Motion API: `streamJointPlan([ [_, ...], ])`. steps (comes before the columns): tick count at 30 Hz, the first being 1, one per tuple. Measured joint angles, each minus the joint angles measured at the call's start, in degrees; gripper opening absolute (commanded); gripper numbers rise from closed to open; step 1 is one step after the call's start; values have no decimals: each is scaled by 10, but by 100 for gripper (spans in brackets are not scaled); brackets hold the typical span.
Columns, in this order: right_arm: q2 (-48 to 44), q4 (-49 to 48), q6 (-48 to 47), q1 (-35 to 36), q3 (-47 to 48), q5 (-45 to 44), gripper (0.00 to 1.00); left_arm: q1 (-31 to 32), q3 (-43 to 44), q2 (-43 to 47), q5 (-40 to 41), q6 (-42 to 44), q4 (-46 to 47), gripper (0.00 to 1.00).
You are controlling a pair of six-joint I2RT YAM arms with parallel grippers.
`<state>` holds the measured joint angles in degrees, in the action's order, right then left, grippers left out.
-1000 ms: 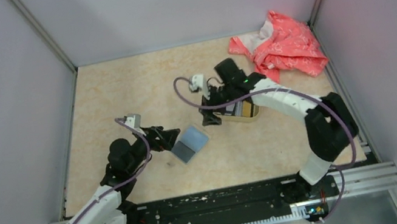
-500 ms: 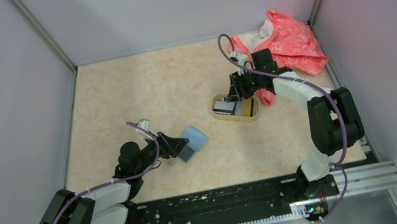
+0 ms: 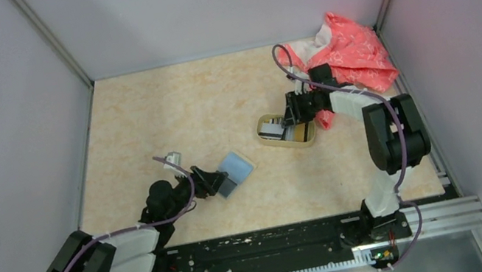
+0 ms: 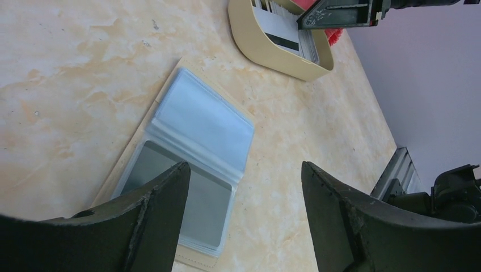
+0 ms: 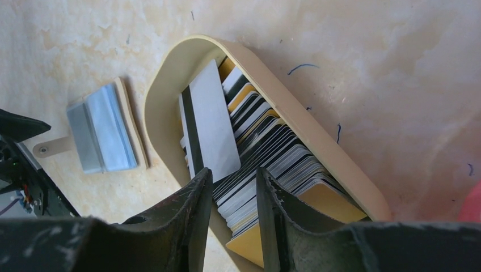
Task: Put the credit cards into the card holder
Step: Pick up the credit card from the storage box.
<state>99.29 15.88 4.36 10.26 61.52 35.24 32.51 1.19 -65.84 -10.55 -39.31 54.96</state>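
Note:
The card holder (image 3: 235,171) lies open on the table, its clear bluish sleeves (image 4: 195,136) facing up. My left gripper (image 3: 215,182) is low at its near-left end, open, one finger (image 4: 164,209) over the grey sleeve and the other over bare table. The credit cards (image 5: 266,147) stand packed in an oval tan dish (image 5: 306,124), with a white dark-striped card (image 5: 212,122) lying on top. My right gripper (image 5: 233,170) hovers over the dish's back edge, jaws narrowly apart with card edges showing in the gap. Whether they pinch any card is unclear.
A pink patterned cloth (image 3: 347,53) is bunched in the back right corner, just behind the dish (image 3: 276,139) and the right arm. Metal frame posts and grey walls bound the table on three sides.
The right arm swung from the dish's left side to its back right, and its jaws narrowed over the cards. The left arm folded lower, closing in on the card holder, jaws slightly less wide.

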Motion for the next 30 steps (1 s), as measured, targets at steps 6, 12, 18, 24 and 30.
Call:
streamJointPlan([
  [6,23,0,17,0,0,22,26,3,-3,13,11,0,-9,78],
  [12,28,-1,33,0,0,48,20,3,-3,59,22,4,-33,78],
  [18,39,-7,52,0,1,63,15,3,-3,86,26,8,-55,78],
  [24,53,-16,77,-6,1,67,1,5,-3,96,26,10,-70,78],
  [30,47,-66,112,-30,-13,119,0,8,-3,102,11,10,-70,80],
])
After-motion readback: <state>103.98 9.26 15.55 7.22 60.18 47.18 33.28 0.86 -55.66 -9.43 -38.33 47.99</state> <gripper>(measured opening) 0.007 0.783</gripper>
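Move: Inside the storage box, the loose white card's middle lies about 4 cm left of the right hand, 1 cm back and 2 cm below; its near end is just past the fingertips. The storage box's middle is some 2 cm back from that hand and 3 cm down, the yellow cards 3 cm back and 3 cm right, the card holder roughly 12 cm back and 16 cm left. From the left hand the white card is about 13 cm ahead and 16 cm right. Dipping about 1.5 cm into the storage box while easing a similar distance left and slightly back, the right hand works onto the near end of the white card and closes its part-open fingers, pinching it. It then starts up, rising some 1.5 cm from its lowest point, the wrist having turned about 15 degrees. The left hand lifts a couple of centimetres beside the card holder, still open. ##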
